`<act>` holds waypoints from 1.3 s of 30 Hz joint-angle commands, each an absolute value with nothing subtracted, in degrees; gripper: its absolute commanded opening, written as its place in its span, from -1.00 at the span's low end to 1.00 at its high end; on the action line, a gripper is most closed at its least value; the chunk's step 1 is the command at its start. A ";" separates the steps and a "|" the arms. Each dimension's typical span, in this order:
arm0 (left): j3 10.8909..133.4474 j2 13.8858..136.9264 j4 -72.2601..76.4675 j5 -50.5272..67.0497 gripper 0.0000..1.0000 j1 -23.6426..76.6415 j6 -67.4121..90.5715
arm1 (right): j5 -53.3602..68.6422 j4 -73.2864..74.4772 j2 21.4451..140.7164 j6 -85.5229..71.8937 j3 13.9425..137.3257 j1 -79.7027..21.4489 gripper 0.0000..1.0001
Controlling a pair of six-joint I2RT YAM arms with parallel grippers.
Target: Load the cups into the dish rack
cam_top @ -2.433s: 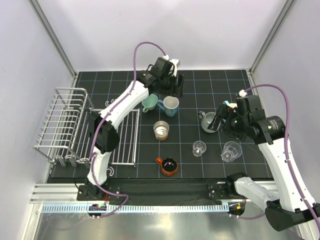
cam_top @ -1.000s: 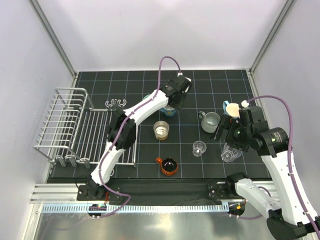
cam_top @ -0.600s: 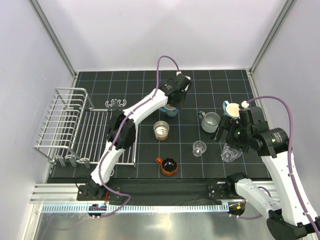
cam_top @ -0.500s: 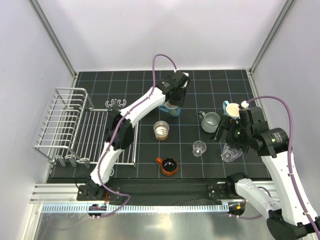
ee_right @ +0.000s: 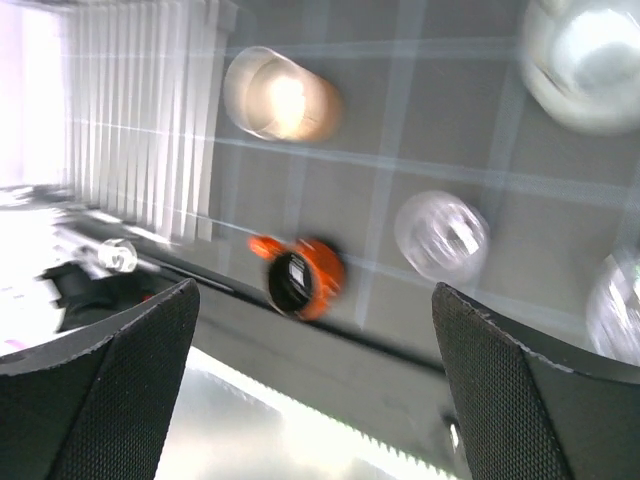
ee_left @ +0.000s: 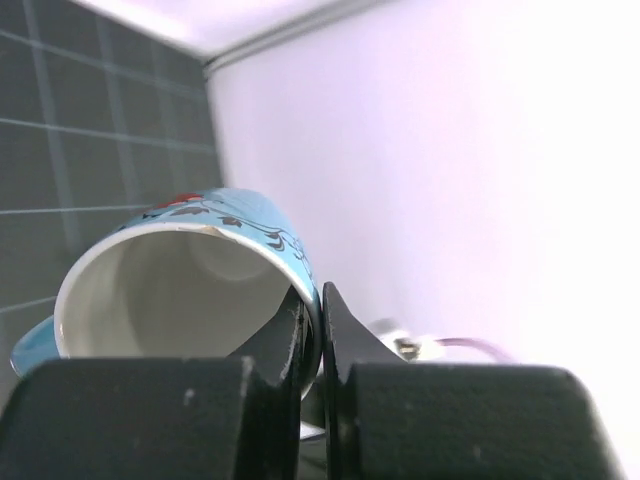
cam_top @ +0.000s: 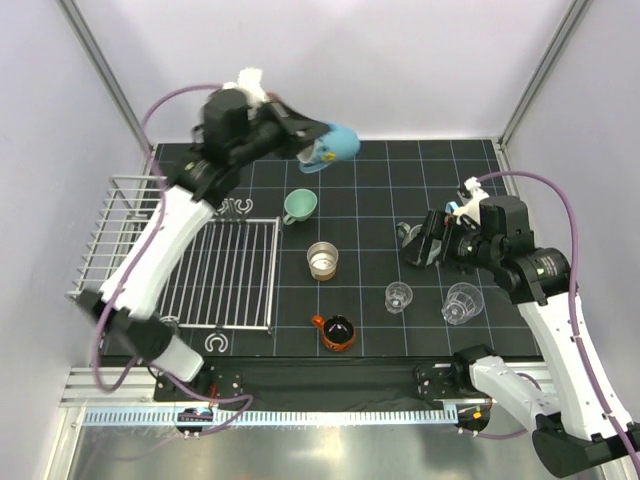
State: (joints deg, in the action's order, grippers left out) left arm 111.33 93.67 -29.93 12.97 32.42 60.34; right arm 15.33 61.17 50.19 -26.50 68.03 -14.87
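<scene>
My left gripper (cam_top: 313, 153) is shut on the rim of the blue cup (cam_top: 338, 143), held tilted high over the back of the mat. In the left wrist view its jaws (ee_left: 321, 331) pinch the wall of the blue cup (ee_left: 180, 290), cream inside. On the mat sit a mint cup (cam_top: 298, 206), a steel cup (cam_top: 322, 260), an orange cup (cam_top: 336, 331) and two clear cups (cam_top: 399, 296) (cam_top: 462, 302). My right gripper (cam_top: 425, 248) hangs open over a grey mug (cam_top: 410, 240). Its wrist view shows the orange cup (ee_right: 300, 277) and a clear cup (ee_right: 440, 235) below. The dish rack (cam_top: 120, 240) stands left.
The rack's flat slatted part (cam_top: 230, 270) lies beside its raised basket. The mat (cam_top: 400, 180) is ringed by white walls and a metal rail (cam_top: 300, 415) at the near edge. Both arm bases sit there.
My left arm has lifted the blue cup off the mat and swung it up and left, uncovering the mint cup. The right gripper has shifted a little left, over the grey mug.
</scene>
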 commanded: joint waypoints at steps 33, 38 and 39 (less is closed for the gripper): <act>67.77 59.42 9.40 17.22 -0.99 26.72 129.37 | 54.41 -31.81 72.95 -49.22 64.86 -27.50 0.54; 66.71 58.98 10.02 17.58 -0.99 26.72 129.99 | 52.12 -33.13 74.00 -49.31 65.30 -29.44 0.48; 66.62 58.97 10.19 17.75 -0.99 26.72 130.08 | 51.86 -33.57 74.44 -49.39 65.65 -29.97 0.46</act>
State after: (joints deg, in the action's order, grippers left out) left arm 65.71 60.90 2.87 16.56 26.50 112.77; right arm 52.58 -27.24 74.19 -48.66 62.48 -28.86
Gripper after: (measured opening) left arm 0.026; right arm 0.745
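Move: The left hand, high in the air, already pinches the blue cup by its rim, the cup's middle some 2 cm ahead of it, 3 cm right and 5 cm below. From it the empty right gripper is about 13 cm back, 23 cm right and 16 cm lower; the green cup 6 cm ahead, 7 cm left, 39 cm down. From the right hand the blue cup lies roughly 15 cm ahead, 20 cm left, 11 cm up; on the table, 21 cm below, the grey mug is 7 cm ahead, 3 cm right, the metal cup 4 cm ahead, 24 cm left. The right arm sweeps about 19 cm left and 13 cm up, also forward before easing back a little near the end, towards the blue cup, its wrist swinging round until the fingers point left and nearly level at the cup's base and handle while they close by about a quarter, still well apart. Meanwhile the left hand keeps its rim pinch and carries the cup some 8 cm left and 8 cm back, bobbing to end slightly higher, and rolls it about 50 degrees, left side sinking, so that the base turns towards the right gripper. ##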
